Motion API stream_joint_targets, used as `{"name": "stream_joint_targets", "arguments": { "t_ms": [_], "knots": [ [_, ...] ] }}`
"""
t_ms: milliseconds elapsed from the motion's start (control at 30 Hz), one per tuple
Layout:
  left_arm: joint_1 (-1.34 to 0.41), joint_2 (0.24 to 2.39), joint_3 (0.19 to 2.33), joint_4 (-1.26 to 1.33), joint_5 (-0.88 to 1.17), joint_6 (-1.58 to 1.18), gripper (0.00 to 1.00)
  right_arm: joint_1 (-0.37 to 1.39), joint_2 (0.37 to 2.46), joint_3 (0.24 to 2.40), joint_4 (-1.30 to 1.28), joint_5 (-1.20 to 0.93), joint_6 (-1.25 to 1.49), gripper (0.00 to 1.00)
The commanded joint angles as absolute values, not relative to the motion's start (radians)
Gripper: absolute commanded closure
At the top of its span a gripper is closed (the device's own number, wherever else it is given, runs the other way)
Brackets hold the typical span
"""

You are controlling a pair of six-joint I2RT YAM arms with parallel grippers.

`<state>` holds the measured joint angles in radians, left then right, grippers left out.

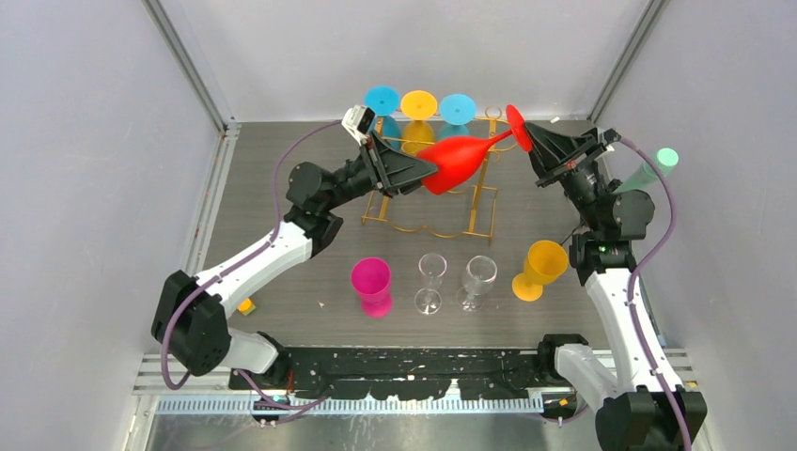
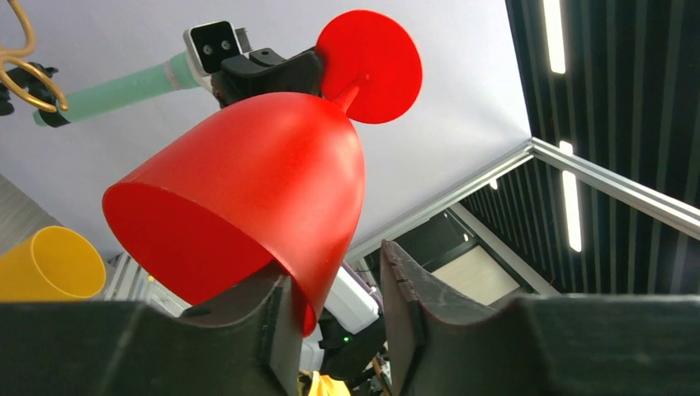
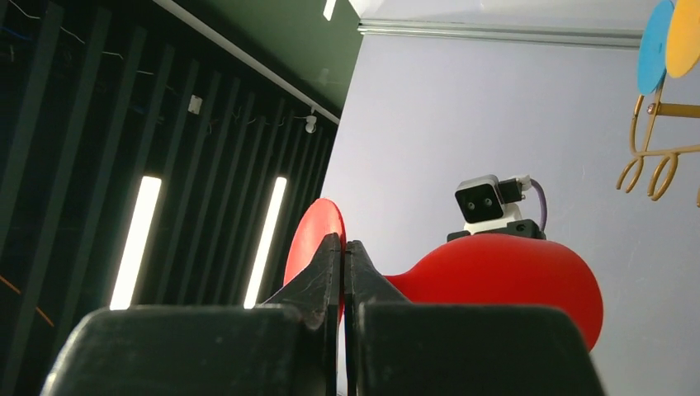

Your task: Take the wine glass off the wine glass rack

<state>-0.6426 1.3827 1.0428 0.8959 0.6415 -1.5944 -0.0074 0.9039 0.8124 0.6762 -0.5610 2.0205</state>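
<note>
A red wine glass (image 1: 461,160) hangs level in the air above the gold wire wine glass rack (image 1: 477,202), bowl to the left and foot to the right. My right gripper (image 1: 524,139) is shut on the rim of its round foot (image 3: 309,239). My left gripper (image 1: 428,174) is open at the bowl's mouth. In the left wrist view the bowl's rim (image 2: 309,289) lies between my jaws against the left finger (image 2: 276,330), and the right finger (image 2: 413,305) stands apart from it. The red glass also shows in the right wrist view (image 3: 512,276).
Two blue glasses (image 1: 382,99) (image 1: 457,108) and a yellow one (image 1: 418,103) hang on the rack's far side. A magenta cup (image 1: 372,285), two clear glasses (image 1: 430,280) (image 1: 479,279) and a yellow glass (image 1: 540,268) stand in front. A mint green tube stands to the right of my right arm.
</note>
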Motion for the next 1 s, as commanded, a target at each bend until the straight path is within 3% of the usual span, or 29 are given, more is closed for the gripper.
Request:
{"name": "stream_joint_targets", "arguments": {
  "t_ms": [0, 167, 300, 367, 400, 500, 567, 733, 967],
  "knots": [
    [-0.654, 1.329, 1.077, 0.968, 0.664, -1.602, 0.66, 0.000, 0.904, 0.775, 0.748, -0.546, 2.023, 1.00],
    [-0.655, 1.327, 1.073, 0.968, 0.663, -1.586, 0.96, 0.000, 0.902, 0.751, 0.750, -0.538, 2.024, 1.00],
    [-0.655, 1.322, 1.065, 0.966, 0.653, -1.554, 1.00, 0.000, 0.899, 0.753, 0.751, -0.546, 2.009, 0.98],
    [-0.655, 1.312, 1.063, 0.946, 0.646, -1.521, 1.00, 0.000, 0.894, 0.755, 0.747, -0.550, 1.996, 0.81],
    [-0.654, 1.305, 1.063, 0.927, 0.645, -1.499, 1.00, 0.000, 0.890, 0.755, 0.743, -0.550, 1.985, 0.65],
    [-0.653, 1.267, 1.070, 0.826, 0.638, -1.405, 1.00, 0.000, 0.879, 0.755, 0.714, -0.550, 1.953, 0.35],
    [-0.653, 1.220, 1.080, 0.706, 0.621, -1.304, 1.00, 0.000, 0.862, 0.758, 0.671, -0.547, 1.920, 0.26],
    [-0.653, 1.056, 1.135, 0.228, 0.454, -0.939, 1.00, 0.000, 0.827, 0.770, 0.528, -0.528, 1.810, 0.22],
    [-0.653, 0.856, 1.200, -0.353, -0.026, -0.594, 1.00, 0.000, 0.789, 0.835, 0.314, -0.510, 1.649, 0.22]
  ]
}}
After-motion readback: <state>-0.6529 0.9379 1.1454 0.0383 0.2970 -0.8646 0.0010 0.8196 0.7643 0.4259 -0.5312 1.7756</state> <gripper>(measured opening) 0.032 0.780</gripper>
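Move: The rim of the red wine glass already sits between the left hand's half-open fingers; the glass's middle is about 7 cm right, 2 cm ahead and 2 cm higher. The rack's middle lies some 19 cm ahead of that hand, 4 cm right and 30 cm down; the standing magenta glass 10 cm left, 5 cm back, 37 cm down. From the right hand, which holds the foot, the glass's middle is 8 cm left, 2 cm back, 2 cm lower. Staying nearly in place at first, the left fingers shut and pinch the wall of the red glass at its rim, while the right hand, still holding the foot, sinks about 2.5 cm, then opens wide and lets go. The left hand then swings left about 8 cm away from it, turning some 40 degrees, mostly counter-clockwise, as the empty right hand sinks on. ##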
